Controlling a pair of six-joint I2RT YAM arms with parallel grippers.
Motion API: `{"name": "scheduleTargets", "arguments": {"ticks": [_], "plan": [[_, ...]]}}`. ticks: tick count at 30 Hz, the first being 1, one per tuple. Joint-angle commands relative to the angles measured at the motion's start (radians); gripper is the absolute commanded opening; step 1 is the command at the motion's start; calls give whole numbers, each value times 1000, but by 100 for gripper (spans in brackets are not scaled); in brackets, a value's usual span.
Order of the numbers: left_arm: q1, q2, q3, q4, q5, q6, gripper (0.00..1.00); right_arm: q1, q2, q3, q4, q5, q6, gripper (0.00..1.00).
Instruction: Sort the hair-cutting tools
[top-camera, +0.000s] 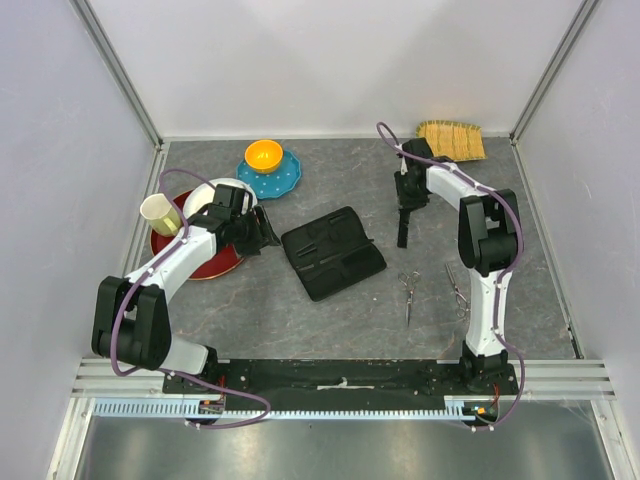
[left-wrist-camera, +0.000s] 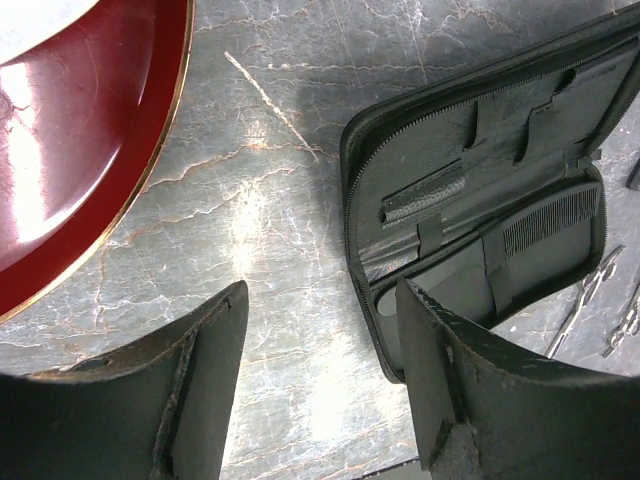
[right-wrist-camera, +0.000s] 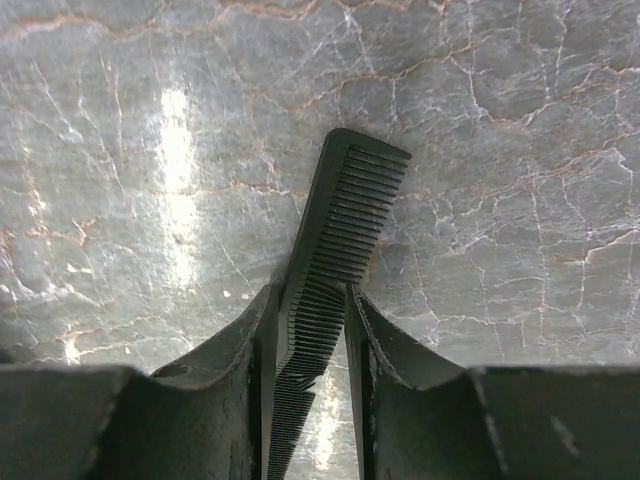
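A slim black comb (right-wrist-camera: 345, 200) lies on the grey table, and my right gripper (right-wrist-camera: 312, 290) is shut on it, the fingertips pressing its spine and its teeth. In the top view that comb (top-camera: 404, 230) sticks out below the right gripper (top-camera: 405, 205) at the back right. Another comb (left-wrist-camera: 550, 215) is tucked in the open black zip case (left-wrist-camera: 480, 200). Two silver scissors (top-camera: 409, 290) (top-camera: 457, 290) lie right of the case (top-camera: 333, 253). My left gripper (left-wrist-camera: 320, 300) is open over bare table at the case's left edge, holding nothing.
A red plate (top-camera: 200, 262) with a white bowl (top-camera: 225, 190) and a yellow cup (top-camera: 158, 213) sits at the left. A blue plate (top-camera: 285, 178) carries an orange bowl (top-camera: 264, 155) at the back. A woven mat (top-camera: 452, 140) lies in the back right corner.
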Motion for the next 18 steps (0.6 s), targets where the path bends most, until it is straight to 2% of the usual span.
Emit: {"name": "scheduleTargets", "arguments": {"ticks": [1,3,10,18], "plan": [[5,-9,4,23,14,51,67,-4,-34,-70,-85,-15,-72,36],[5,-4,4,25,17,54,64,-5,-55,-81,-64,-21,-49,38],[6,10,14,23,32,54,64,-1,-117,-83,-79,-2,86,62],[6,25,37,22,38,47,64,9,-134,-78,-166,22,193,64]]}}
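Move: The comb lies between the right fingertips, its middle about 2 cm back of the hand and 1 cm below. The open case is some 17 cm to that hand's left and 11 cm back. One pair of scissors lies about 23 cm back, 1 cm to the right, another 21 cm back and 13 cm right, all on the table. From the raised left hand the comb is roughly 32 cm right, 10 cm ahead and 8 cm below. Back towards the scissors, level and low over the table, the right hand travels about 4 cm; at first its fingers still pinch the comb across its width, then they open clearly around it. After a very slight counter-clockwise start, the wrist turns a little clockwise and tips the fingertips back somewhat. ##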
